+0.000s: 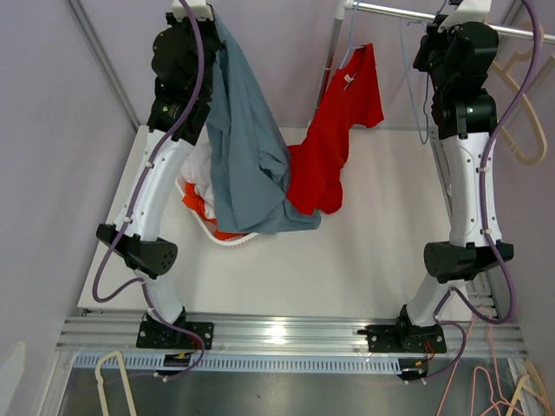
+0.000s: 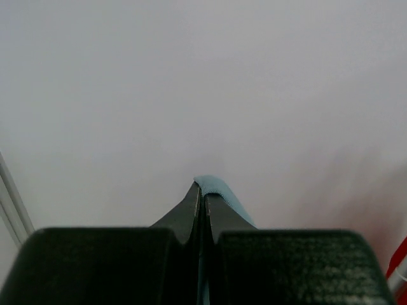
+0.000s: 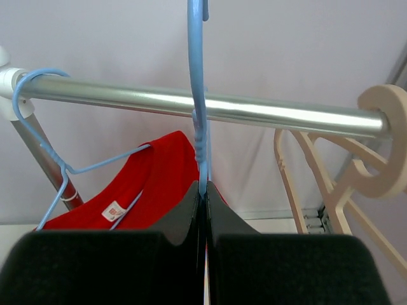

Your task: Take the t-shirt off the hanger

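Observation:
A grey-blue t-shirt [image 1: 247, 147] hangs free from my left gripper [image 1: 195, 10], which is raised high at the back left. In the left wrist view the left gripper [image 2: 203, 185] is shut on a fold of the t-shirt's fabric [image 2: 222, 189]. My right gripper [image 1: 455, 9] is raised at the back right beside the rail. In the right wrist view it [image 3: 202, 187] is shut on a thin blue hanger [image 3: 197, 95] that stands upright in front of the rail and carries no garment.
A red t-shirt [image 1: 342, 130] hangs on a second blue hanger [image 3: 44, 146] from the metal rail [image 3: 267, 111]. Wooden hangers [image 3: 375, 140] hang at the rail's right end. A white basket [image 1: 232, 241] with orange and white clothes sits under the grey-blue shirt.

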Controlling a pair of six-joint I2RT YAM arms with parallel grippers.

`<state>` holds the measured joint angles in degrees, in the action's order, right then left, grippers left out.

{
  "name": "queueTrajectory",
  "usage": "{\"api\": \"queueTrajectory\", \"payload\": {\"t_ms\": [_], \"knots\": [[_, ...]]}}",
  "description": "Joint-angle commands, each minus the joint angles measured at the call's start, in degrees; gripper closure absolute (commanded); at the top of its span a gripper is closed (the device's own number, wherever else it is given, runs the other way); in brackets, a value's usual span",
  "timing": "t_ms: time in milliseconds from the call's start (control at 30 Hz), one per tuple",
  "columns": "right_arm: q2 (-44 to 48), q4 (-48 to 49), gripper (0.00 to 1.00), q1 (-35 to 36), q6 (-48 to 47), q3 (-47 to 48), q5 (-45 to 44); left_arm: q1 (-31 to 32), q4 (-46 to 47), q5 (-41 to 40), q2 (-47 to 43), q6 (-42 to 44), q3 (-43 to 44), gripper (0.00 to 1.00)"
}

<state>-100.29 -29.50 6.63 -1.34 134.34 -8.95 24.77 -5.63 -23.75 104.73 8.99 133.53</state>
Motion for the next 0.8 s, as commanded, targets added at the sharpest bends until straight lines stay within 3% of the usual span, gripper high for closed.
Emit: {"api": "queueTrajectory", "payload": {"t_ms": [0, 233, 400, 567, 767], "knots": [[-3.3, 4.9, 1.00, -1.3, 1.1, 5.0, 3.4, -3.1, 8.3, 2.4, 0.2, -2.2, 4.6, 0.99], [-7.0, 7.2, 1.00, -2.2, 2.3, 4.5, 4.2, -10.4, -1.2, -4.5, 2.9, -10.3, 0.2, 0.99], [-7.9, 8.3, 1.00, -2.8, 2.4, 2.2, 4.8, -10.6, -7.7, -14.1, 0.7, -15.5, -14.2, 0.99], [-6.5, 8.2, 1.00, -3.0, 2.9, -1.3, 5.0, -10.8, -19.1, -12.9, -1.3, -25.6, -20.8, 0.99], [-2.5, 10.6, 1.00, -3.0, 3.5, -11.4, 4.0, -10.4, -22.4, -6.5, -5.8, -35.7, -36.7, 0.99]]}}
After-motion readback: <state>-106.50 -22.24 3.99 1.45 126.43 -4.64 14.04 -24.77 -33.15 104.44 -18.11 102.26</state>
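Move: The left hand, pinching the blue-grey t-shirt, is high over the basket, whose middle lies about 12 cm back, 2 cm right and 55 cm below. The right hand grips the bare blue hanger; the rod is some 4 cm ahead, straight in line and 6 cm above. From that hand the red t-shirt hangs about 20 cm left, level in depth and 20 cm below; the wooden hangers are 15 cm right, 6 cm ahead and 3 cm below. Left hand lowers its pinched t-shirt some 30 cm towards basket, swinging left; right brings blue hanger down and forward. ##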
